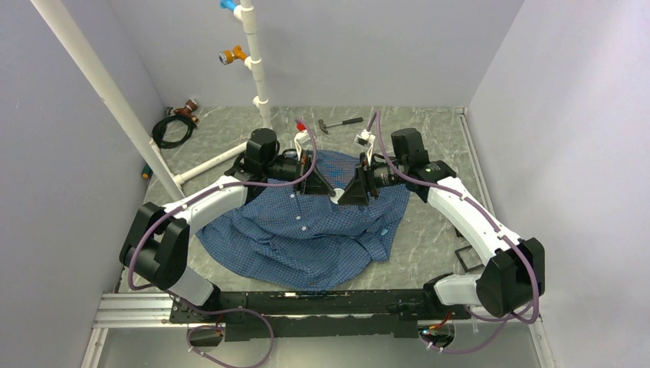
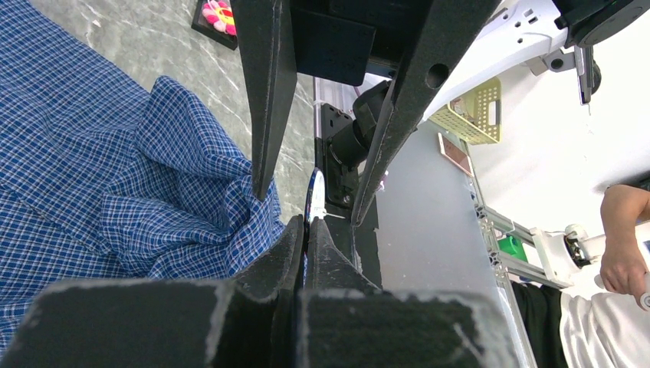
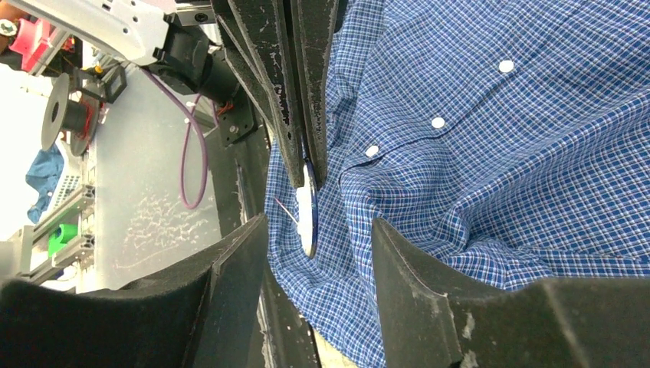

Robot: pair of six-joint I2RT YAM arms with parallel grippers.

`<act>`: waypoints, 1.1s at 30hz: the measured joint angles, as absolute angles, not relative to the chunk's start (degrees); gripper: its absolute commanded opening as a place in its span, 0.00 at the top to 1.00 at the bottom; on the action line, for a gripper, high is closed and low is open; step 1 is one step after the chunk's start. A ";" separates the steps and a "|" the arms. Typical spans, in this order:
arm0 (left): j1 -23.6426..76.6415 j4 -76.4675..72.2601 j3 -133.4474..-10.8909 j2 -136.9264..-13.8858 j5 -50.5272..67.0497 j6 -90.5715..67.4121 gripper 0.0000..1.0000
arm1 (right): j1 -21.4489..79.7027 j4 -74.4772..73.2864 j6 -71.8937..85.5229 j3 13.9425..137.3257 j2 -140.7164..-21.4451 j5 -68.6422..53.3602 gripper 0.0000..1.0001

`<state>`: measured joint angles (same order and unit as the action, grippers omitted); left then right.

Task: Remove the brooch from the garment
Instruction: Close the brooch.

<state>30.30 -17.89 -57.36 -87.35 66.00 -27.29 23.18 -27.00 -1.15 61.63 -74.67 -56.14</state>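
The garment [image 1: 306,230], a blue checked shirt with white buttons [image 3: 438,122], lies crumpled mid-table. Both arms meet over its upper edge. My left gripper [image 1: 328,189] is shut on the brooch [image 1: 335,198], which shows only edge-on as a thin white-backed disc [image 2: 314,192] with a fine pin sticking out. The disc [image 3: 306,211] is held up in the air, clear of the shirt. My right gripper [image 3: 318,222] stands open, its fingers either side of the disc, not touching it. Its fingers [image 2: 264,115] hang on both sides of the left gripper [image 2: 306,224].
A white pipe stand [image 1: 257,69] rises at the back, with a hammer [image 1: 341,123] and a coiled black cable [image 1: 172,130] near it. A slanted white pole [image 1: 100,84] crosses the left. A black square card [image 2: 215,14] with a pink flower lies right of the shirt.
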 measured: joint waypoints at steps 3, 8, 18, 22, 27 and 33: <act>30.30 -18.44 -57.34 -87.35 66.06 -27.73 1.00 | 23.18 -26.81 -0.86 61.63 -74.67 -56.03 0.53; 30.30 -19.35 -56.77 -87.35 66.15 -28.16 1.00 | 23.18 -26.41 -0.43 61.63 -74.67 -55.31 0.58; 30.30 -19.44 -56.49 -87.35 66.06 -28.10 1.00 | 23.18 -25.58 1.32 61.17 -74.70 -54.50 0.62; 30.33 -19.46 -56.49 -87.35 66.04 -28.12 1.00 | 23.18 -25.26 2.15 60.99 -74.70 -54.15 0.62; 30.33 -19.44 -56.49 -87.35 65.58 -28.08 1.00 | 23.18 -25.17 3.05 60.99 -74.72 -52.90 0.64; 30.33 -19.42 -56.49 -87.35 64.58 -27.79 1.00 | 23.22 -24.91 3.75 60.99 -74.72 -51.20 0.68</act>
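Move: Between the two hands, the brooch is held edge-on in the left fingertips, its white back and raised pin facing the robot's base; its middle lies about 2 cm to the right of the left hand point and nearly level. From the right hand, the brooch is about 2 cm to the left and 1 cm ahead, between its open fingertips. Some 20 cm below, a white garment button lies about 9 cm back and 11 cm left, the light-blue label about 11 cm back and 13 cm right. Closing its already straddling fingers by about two fifths of their gap, the right hand eases roughly 1 cm forward and half a centimetre down, turning about 5 degrees clockwise, so that the base-side finger comes up to the pin side of the brooch. The fingers stay partly open, while the left hand keeps its pinch on the brooch, practically still. ##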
